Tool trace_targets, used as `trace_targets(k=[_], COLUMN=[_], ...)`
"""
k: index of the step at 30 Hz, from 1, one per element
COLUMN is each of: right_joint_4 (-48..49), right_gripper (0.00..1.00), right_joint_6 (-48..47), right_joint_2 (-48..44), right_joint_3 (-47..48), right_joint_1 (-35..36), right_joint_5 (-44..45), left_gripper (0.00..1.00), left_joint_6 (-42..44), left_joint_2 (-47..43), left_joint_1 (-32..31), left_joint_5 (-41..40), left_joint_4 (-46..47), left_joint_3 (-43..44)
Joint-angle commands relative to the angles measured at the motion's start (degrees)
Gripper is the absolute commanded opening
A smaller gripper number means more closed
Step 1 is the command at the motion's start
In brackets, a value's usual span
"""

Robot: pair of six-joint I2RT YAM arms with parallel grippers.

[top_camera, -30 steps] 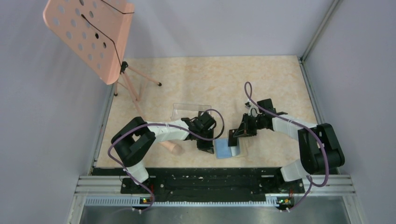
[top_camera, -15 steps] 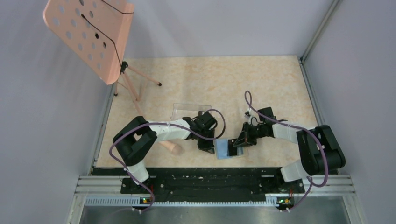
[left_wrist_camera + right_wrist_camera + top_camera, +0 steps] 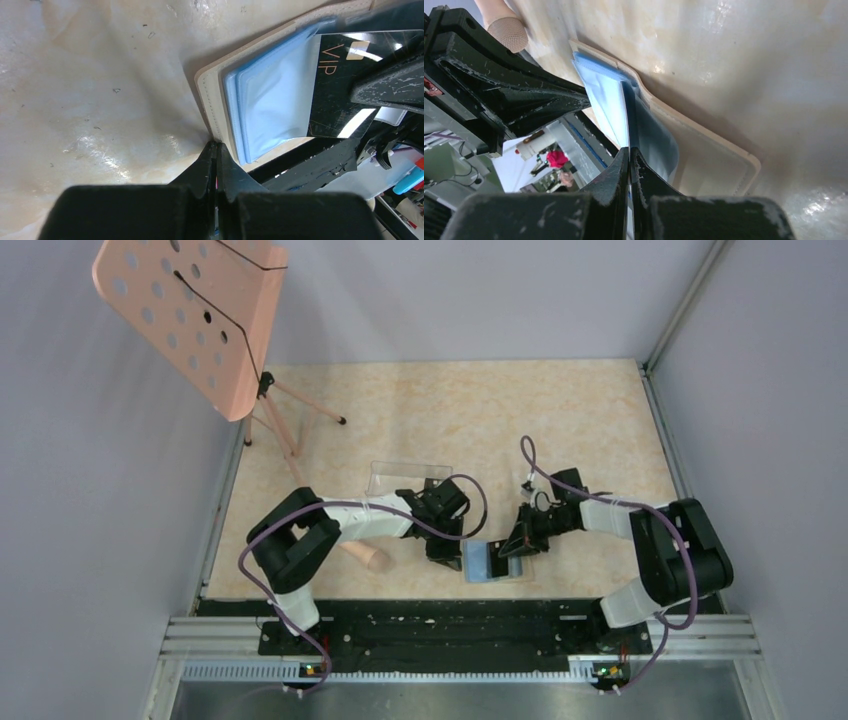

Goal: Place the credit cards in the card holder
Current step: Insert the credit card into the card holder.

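Observation:
The card holder [image 3: 482,561] lies open near the table's front edge, blue pockets up inside a tan border [image 3: 214,95]. A black credit card [image 3: 340,85] marked VIP sits partly inside the blue pocket [image 3: 272,105]. My right gripper [image 3: 513,543] is shut on that card, which shows edge-on [image 3: 629,117] running into the pocket. The holder's tan cover [image 3: 709,150] lies flat beneath it. My left gripper [image 3: 216,146] is shut, with its tips pressing on the holder's tan left edge. In the top view the left gripper [image 3: 446,553] is just left of the holder.
A clear plastic box [image 3: 408,478] lies behind the left gripper. A peach cylinder [image 3: 366,556] rests on the table under the left arm. A pink perforated stand [image 3: 190,320] on thin legs [image 3: 290,435] occupies the back left corner. The black base rail [image 3: 450,625] runs along the front.
My right gripper has moved nearer with the card, pushing it further over the holder. The left gripper has stayed at the holder's edge.

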Motion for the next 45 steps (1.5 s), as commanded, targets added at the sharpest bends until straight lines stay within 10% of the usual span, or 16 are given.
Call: trace_targets(k=[1,22,45], right_joint_4=[-0.8,2.1,-18.6], right_gripper=[0.00,0.09,0.67], right_joint_6=[-2.2,2.5,-3.7], right_joint_2=[3.3,3.1,-2.6], right_joint_3=[2.7,3.1,14.3], right_joint_1=[0.3,7.2,14.9], right_joint_5=[-1.3,4.7,29.0], left_gripper=[0.00,0.00,0.00], left_joint_6=[1.6,2.5,2.3], left_joint_2=[3.1,5.0,5.2], left_joint_1=[-1.1,-1.7,-1.7], left_joint_5=[-3.1,-3.2,-3.4], left_joint_4=[-2.2,-3.9,-3.7], left_joint_3=[0.3,2.4,2.6])
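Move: The black card, pinched at its right edge in the right fingers, has its leading edge at the mouth of the holder's blue pocket. The pocket's middle lies about 5 cm to that hand's left, 1 cm back and 2 cm below. The holder's right flap is some 2 cm right, 1 cm back; the clear box stands about 14 cm ahead and 19 cm left. From the left hand the pocket is roughly 4 cm right, 1 cm ahead, 1 cm down. The card, still pinched, is pushed left about 2 cm into the blue pocket and pressed down slightly. The right fingers then open wide and let go of its edge, the hand easing back right about 1.5 cm and a little forward while tipping some 20 degrees to point more steeply down. The left hand, still shut, stays almost in place by the holder's left edge. ##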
